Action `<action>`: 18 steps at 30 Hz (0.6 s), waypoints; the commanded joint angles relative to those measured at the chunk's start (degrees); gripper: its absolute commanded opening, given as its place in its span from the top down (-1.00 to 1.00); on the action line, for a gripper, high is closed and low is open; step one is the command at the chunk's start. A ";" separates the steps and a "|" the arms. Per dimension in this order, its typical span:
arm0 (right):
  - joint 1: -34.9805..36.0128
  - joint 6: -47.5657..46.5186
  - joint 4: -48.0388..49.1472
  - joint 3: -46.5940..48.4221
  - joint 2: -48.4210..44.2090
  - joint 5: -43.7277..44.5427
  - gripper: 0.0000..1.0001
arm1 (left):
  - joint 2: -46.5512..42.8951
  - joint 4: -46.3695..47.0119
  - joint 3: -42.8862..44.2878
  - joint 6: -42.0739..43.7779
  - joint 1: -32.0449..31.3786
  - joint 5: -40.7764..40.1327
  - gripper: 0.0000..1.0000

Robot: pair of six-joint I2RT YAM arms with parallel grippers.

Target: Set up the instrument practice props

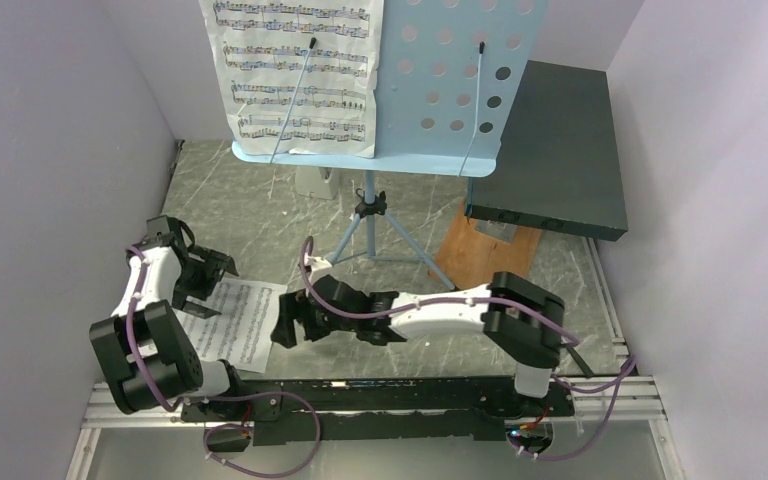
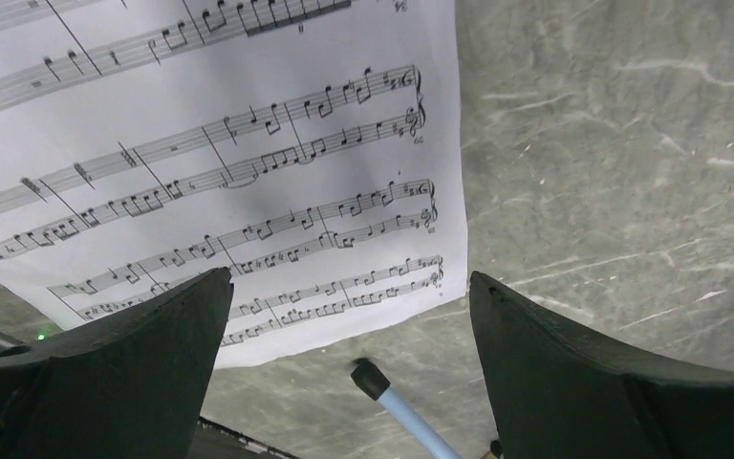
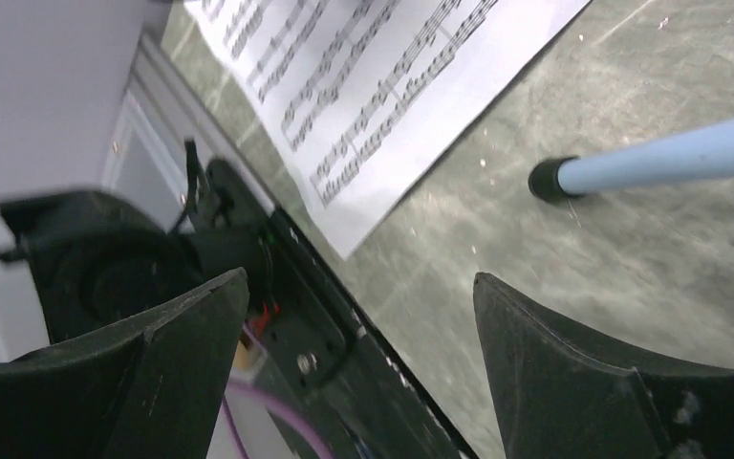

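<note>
The light blue perforated music stand (image 1: 460, 90) rises on tripod legs at the back centre, with one sheet-music page (image 1: 295, 75) resting on its left half. A second page (image 1: 230, 325) lies flat on the table at the near left. My left gripper (image 1: 215, 287) hovers open over that page's far edge; its wrist view shows the page (image 2: 201, 143) and a leg tip (image 2: 373, 380) below the left gripper (image 2: 349, 287). My right gripper (image 1: 282, 322) is open beside the page's right edge, holding nothing. A pale metronome (image 1: 316, 181) peeks out under the stand's shelf, mostly hidden.
A big dark box (image 1: 555, 150) sits on a wooden board (image 1: 485, 250) at the back right. Grey walls close in on both sides. The black base rail (image 3: 344, 325) runs just under my right gripper (image 3: 358, 287), near the flat page (image 3: 392, 86) and a stand leg (image 3: 659, 158).
</note>
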 commanded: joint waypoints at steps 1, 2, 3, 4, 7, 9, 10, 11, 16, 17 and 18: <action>0.39 16.29 0.82 7.02 5.34 6.42 -0.80 | -2.36 3.49 0.49 4.12 0.50 -4.97 -0.99; 0.54 19.12 1.82 7.31 6.62 6.55 -0.79 | -2.63 4.06 -0.01 4.26 0.46 -6.92 -0.99; 0.75 21.32 2.74 7.36 7.76 6.88 -0.79 | -2.66 4.80 -0.67 4.30 0.46 -8.98 -0.99; 0.91 22.83 3.68 7.43 8.92 6.96 -0.78 | -2.42 5.02 -1.21 4.38 0.70 -10.09 -0.99; 1.63 25.69 3.39 8.93 11.75 8.66 -0.78 | -1.16 6.58 -2.23 5.87 1.14 -10.88 -0.99; 1.90 27.97 3.75 9.27 13.59 8.53 -0.78 | -0.30 7.09 -2.45 6.53 1.68 -10.19 -0.99; 2.05 28.90 4.24 9.36 14.29 8.37 -0.78 | 0.01 7.40 -2.34 7.07 1.83 -8.85 -0.99; 2.17 29.33 4.75 9.62 15.14 7.99 -0.77 | 0.36 7.86 -2.19 7.59 1.85 -7.60 -0.99; 2.37 29.71 3.26 12.02 18.32 7.40 -0.76 | 1.69 7.71 -1.77 10.65 1.83 -7.08 -0.99; 2.42 29.44 2.96 12.29 18.68 7.72 -0.76 | 2.07 7.83 -1.97 11.12 1.85 -6.86 -0.99; 2.46 29.32 2.17 12.60 18.93 8.28 -0.76 | 2.39 8.04 -2.41 11.19 1.86 -6.74 -0.99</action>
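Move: The music sheet still on the table has its middle some 5 cm back and 4 cm left of the left hand, about 5 cm below. From the right hand the sheet's middle lies roughly 20 cm left and 8 cm ahead, 10 cm down; its near right corner is only about 8 cm left and 4 cm back. The black tripod foot stands about 8 cm straight ahead of the right hand, some 15 cm right and 5 cm back of the left. No touch on the sheet can be made out: both open hands close in on it from above. The right goes about 6 cm left and nearly as far down towards its right-hand edge, rolling some 20 degrees, forward side down, and turning clockwise. The left slides 3.5 cm left over the paper, then sinks about 2 cm, its left side tilting up 10 degrees. ##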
